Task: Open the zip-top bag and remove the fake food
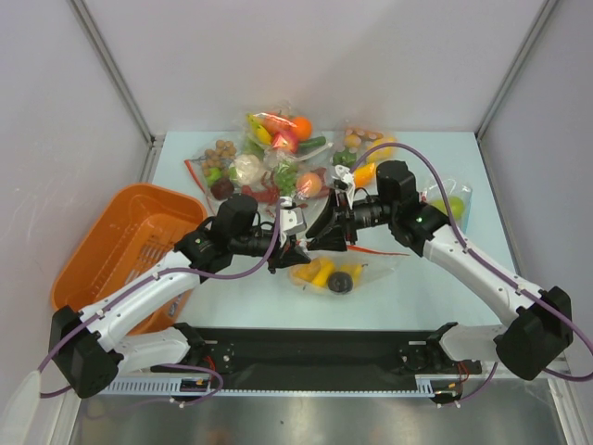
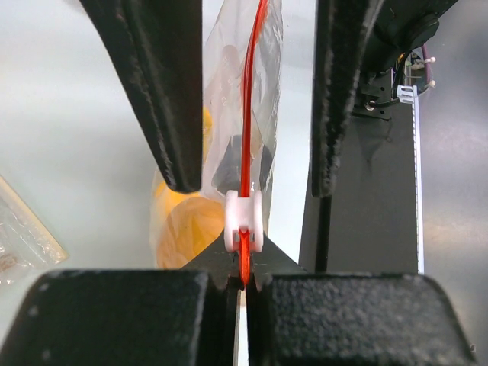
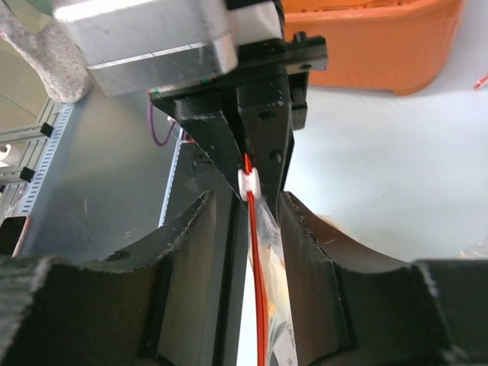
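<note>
The zip-top bag point(image 1: 345, 274) lies on the table, its orange-red zip strip point(image 2: 248, 114) lifted on edge between the two grippers. My left gripper point(image 2: 244, 282) is shut on the end of the strip, just behind the white slider point(image 2: 244, 221). My right gripper point(image 3: 245, 210) stands open, its fingers point(image 3: 191, 267) either side of the strip point(image 3: 259, 290) with gaps, near the slider point(image 3: 250, 184). In the top view the left gripper point(image 1: 289, 252) and right gripper point(image 1: 320, 239) meet nose to nose. Fake food is inside the bag: yellow pieces point(image 1: 320, 272) and a dark ball point(image 1: 341, 283).
An orange basket point(image 1: 120, 250) sits at the left of the table. Several other clear bags of toy food point(image 1: 278, 158) are heaped at the back, and one with green fruit point(image 1: 449, 204) lies at the right. A corner of another bag point(image 2: 23, 236) shows in the left wrist view.
</note>
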`<state>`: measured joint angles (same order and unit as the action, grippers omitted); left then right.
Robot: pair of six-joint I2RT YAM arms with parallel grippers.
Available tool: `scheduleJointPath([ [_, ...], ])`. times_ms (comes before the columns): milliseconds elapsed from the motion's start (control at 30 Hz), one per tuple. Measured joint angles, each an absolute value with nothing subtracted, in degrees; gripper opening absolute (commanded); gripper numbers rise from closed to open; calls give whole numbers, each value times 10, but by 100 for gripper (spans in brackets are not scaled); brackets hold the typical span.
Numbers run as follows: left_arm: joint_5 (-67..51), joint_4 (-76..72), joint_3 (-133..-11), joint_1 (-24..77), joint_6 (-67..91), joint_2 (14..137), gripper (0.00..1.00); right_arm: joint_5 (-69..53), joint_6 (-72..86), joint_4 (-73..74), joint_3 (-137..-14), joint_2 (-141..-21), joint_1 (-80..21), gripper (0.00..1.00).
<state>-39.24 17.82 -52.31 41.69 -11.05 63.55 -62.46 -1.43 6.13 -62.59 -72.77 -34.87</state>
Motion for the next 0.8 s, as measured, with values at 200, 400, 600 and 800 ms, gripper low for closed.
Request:
scheduleJointPath([
  [200,-392,178,-523,417,-110,635,0,-626,-10,53,-627,-734,-363,43],
  [400,-392,178,-523,417,-110,635,0,-624,-9,53,-627,-737,-373,31],
  [600,-393,179,-523,417,-110,635,0,-611,-8,51,-627,-737,-375,6],
  [800,-390,179,-523,417,-110,633,0,-599,-12,51,-628,-737,-378,0],
])
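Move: The white slider on the bag's red zip sits about 3 cm to the right gripper's left, 1 cm back and 1 cm lower. The yellow food in the bag lies some 5 cm back, level with the gripper sideways; the dark avocado is about 8 cm back and 5 cm right, both roughly 10 cm below. From the left gripper, which still pinches the zip's end, the slider is about 3 cm right, level front to back and 1 cm down. Ease the right gripper, fingers straddling the zip, about 1.5 cm left and slightly back towards the left gripper until the white slider lies between the fingertips, then close to a narrow gap and pinch the slider. Keep the left gripper still and shut on the zip's end beside the slider. ##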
